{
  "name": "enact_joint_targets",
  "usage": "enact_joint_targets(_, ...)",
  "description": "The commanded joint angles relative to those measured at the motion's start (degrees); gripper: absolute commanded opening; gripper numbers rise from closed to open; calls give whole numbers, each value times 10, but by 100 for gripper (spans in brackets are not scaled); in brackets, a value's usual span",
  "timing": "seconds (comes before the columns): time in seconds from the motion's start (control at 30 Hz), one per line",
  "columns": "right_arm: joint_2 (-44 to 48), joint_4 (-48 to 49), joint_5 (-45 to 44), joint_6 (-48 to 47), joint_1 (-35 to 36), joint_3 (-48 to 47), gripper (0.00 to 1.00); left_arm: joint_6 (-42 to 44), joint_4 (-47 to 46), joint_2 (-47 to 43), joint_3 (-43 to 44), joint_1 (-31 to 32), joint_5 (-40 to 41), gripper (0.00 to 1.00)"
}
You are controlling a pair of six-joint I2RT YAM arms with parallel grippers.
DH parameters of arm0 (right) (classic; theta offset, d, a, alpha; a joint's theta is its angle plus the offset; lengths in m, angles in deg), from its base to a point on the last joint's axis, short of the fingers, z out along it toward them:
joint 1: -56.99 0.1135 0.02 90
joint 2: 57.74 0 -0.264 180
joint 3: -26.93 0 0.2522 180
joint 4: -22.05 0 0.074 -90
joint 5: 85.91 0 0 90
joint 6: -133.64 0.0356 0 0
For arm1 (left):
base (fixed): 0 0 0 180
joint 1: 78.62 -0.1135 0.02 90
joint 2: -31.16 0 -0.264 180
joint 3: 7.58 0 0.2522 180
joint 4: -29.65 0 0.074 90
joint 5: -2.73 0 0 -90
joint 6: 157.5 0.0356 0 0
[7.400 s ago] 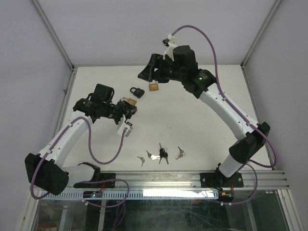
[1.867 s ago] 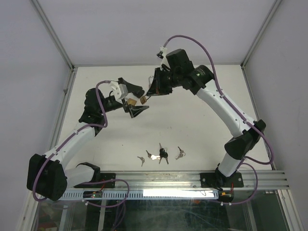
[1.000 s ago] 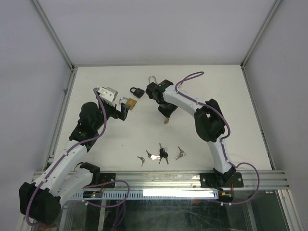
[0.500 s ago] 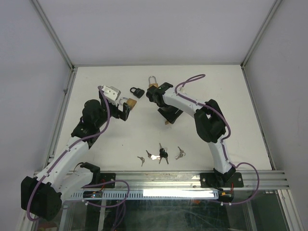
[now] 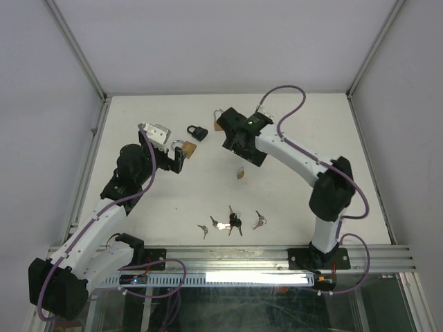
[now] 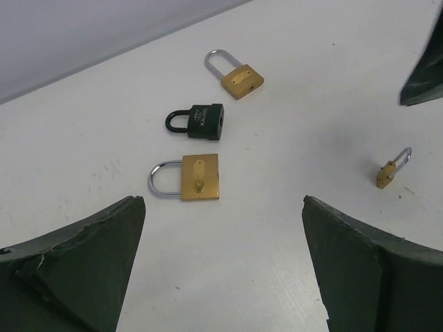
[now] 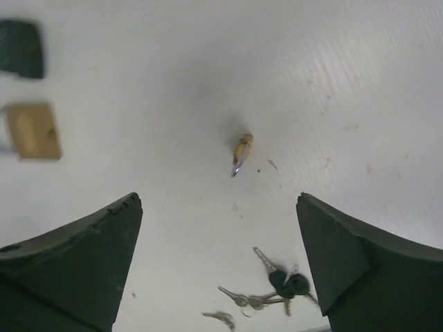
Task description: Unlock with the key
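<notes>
A small brass padlock [image 5: 240,173] [image 7: 241,153] [image 6: 391,171] lies loose on the white table. My right gripper [image 5: 241,149] [image 7: 218,200] hangs open just above and behind it, holding nothing. Key bunches lie near the front: one with a black head [image 5: 233,221] [image 7: 287,283], a silver one [image 5: 258,222] and another [image 5: 203,229]. A larger brass padlock [image 5: 187,147] [image 6: 199,178] lies flat in front of my open left gripper [image 5: 176,158] [image 6: 221,207]. A black padlock [image 5: 197,131] [image 6: 201,122] and a long-shackle brass padlock [image 5: 218,119] [image 6: 239,76] lie further back.
White walls and an aluminium frame [image 5: 104,104] close the table on the left, back and right. A metal rail [image 5: 277,259] runs along the near edge by the arm bases. The right arm [image 5: 297,155] arches over the table's right half.
My right gripper has opened and drawn up off the small brass padlock, which stays on the table. The right arm has swung out to the right. The left arm has barely moved in the last second.
</notes>
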State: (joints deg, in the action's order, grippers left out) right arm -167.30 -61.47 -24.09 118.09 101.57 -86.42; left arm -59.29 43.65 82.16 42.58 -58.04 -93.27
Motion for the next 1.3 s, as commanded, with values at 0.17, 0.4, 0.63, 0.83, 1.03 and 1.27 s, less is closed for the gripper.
enact_joint_targets(0.17,244,346,314,-487,118,191,78,-94,36,-37,22,-41,72,99)
enact_joint_targets(0.4,84,229,307,-519,207,123,49,-128,71,-79,5,-107,93,99)
enact_joint_targets(0.63,-43,158,252,-553,275,52,48,-98,78,-95,5,-127,94,99)
enact_joint_targets(0.83,-54,176,264,-552,282,83,48,-90,74,-95,12,-126,72,99)
enact_joint_targets(1.03,-78,189,255,-561,294,76,46,-90,72,-90,11,-126,69,99)
enact_joint_targets(1.27,-107,189,267,-574,295,56,39,-85,66,-88,12,-127,59,99)
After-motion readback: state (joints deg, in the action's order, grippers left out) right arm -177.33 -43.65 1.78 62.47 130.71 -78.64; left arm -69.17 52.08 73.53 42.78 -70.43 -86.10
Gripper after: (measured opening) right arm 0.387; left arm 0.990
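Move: The leftmost key lies some 22 cm back towards the base and about 14 cm left of my right hand, roughly 12 cm below. The small key stands about 4 cm right of that key and 3 cm farther out; the black key bunch is some 10 cm to its right and 3 cm farther out. The small padlock is just below my right hand, 2 cm back and 2 cm left. From my left hand the leftmost key is about 22 cm back and 10 cm right. My right hand leaves the small padlock, arching up about 10 cm while swinging back some 20 cm and left about 14 cm, then dropping to just over the leftmost key. On the way I turn it about 85 degrees counter-clockwise and narrow the wide-open fingers to under half, without gripping. My left hand, empty and open, swings some 9 cm left, away from the padlocks. ##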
